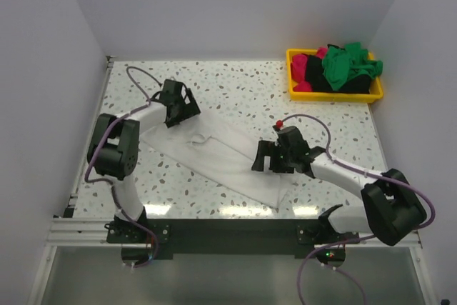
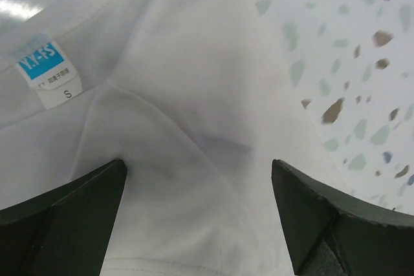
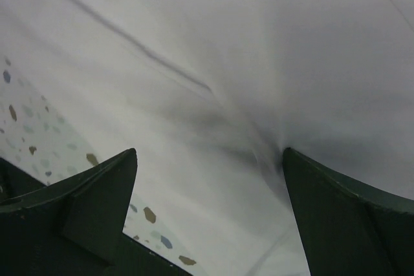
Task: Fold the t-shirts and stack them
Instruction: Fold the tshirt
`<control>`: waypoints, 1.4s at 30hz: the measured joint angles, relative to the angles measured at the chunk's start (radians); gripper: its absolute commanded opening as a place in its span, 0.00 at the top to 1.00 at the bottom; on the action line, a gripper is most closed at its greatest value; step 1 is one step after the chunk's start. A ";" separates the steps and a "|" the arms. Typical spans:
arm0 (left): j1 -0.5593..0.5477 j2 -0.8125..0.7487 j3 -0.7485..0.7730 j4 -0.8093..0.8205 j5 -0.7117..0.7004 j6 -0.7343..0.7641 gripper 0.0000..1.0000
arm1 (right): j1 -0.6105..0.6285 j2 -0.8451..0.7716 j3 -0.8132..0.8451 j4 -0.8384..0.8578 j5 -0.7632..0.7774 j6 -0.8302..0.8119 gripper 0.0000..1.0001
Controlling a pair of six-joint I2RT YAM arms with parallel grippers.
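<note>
A large white t-shirt (image 1: 221,158) lies spread in a diagonal band across the middle of the table. My left gripper (image 1: 177,112) is open over its upper left end, near the collar; the left wrist view shows white cloth (image 2: 194,127) and the blue size label (image 2: 40,61) between spread fingers (image 2: 310,218). My right gripper (image 1: 270,162) is open over the shirt's lower right end; the right wrist view shows wrinkled white cloth (image 3: 246,82) between its fingers (image 3: 336,211), one touching a pucker. Green (image 1: 346,64), magenta-pink (image 1: 305,69) and black (image 1: 343,88) shirts lie heaped in the bin.
A yellow plastic bin (image 1: 294,92) stands at the far right corner of the speckled table (image 1: 235,83). White walls close in the left, back and right sides. The table's near edge runs along a black rail by the arm bases.
</note>
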 measured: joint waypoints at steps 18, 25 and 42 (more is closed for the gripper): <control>-0.109 0.711 0.988 0.084 0.262 0.012 0.00 | 0.473 0.322 0.216 0.220 -0.145 0.064 0.01; -0.119 0.719 0.994 0.108 0.203 -0.057 0.00 | 0.481 0.345 0.284 0.143 -0.141 0.046 0.01; -0.114 0.530 0.988 -0.085 -0.065 -0.031 0.00 | 0.491 -0.008 0.341 0.019 -0.048 0.015 0.01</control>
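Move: Both wide-open grippers are down on the slanting white t-shirt, the left on its far-left end. The shirt's middle lies some 17 cm back and 10 cm right of the left hand, about 2 cm below; its neck label is about 3 cm ahead and 6 cm left, the loose cloth loop 12 cm back and 3 cm right. From the right hand the shirt's middle is about 3 cm ahead and 16 cm left, and the near end's middle 15 cm back and 9 cm right. Sweeping low in opposite directions, both open hands keep swivelling the shirt under their fingertips: the left goes forward about 20 cm and right, then eases back left some 5 cm, while the right slides about 18 cm left and somewhat back, turning counter-clockwise about 30 degrees. Near the end both rise clear of the cloth, fingers still open. ##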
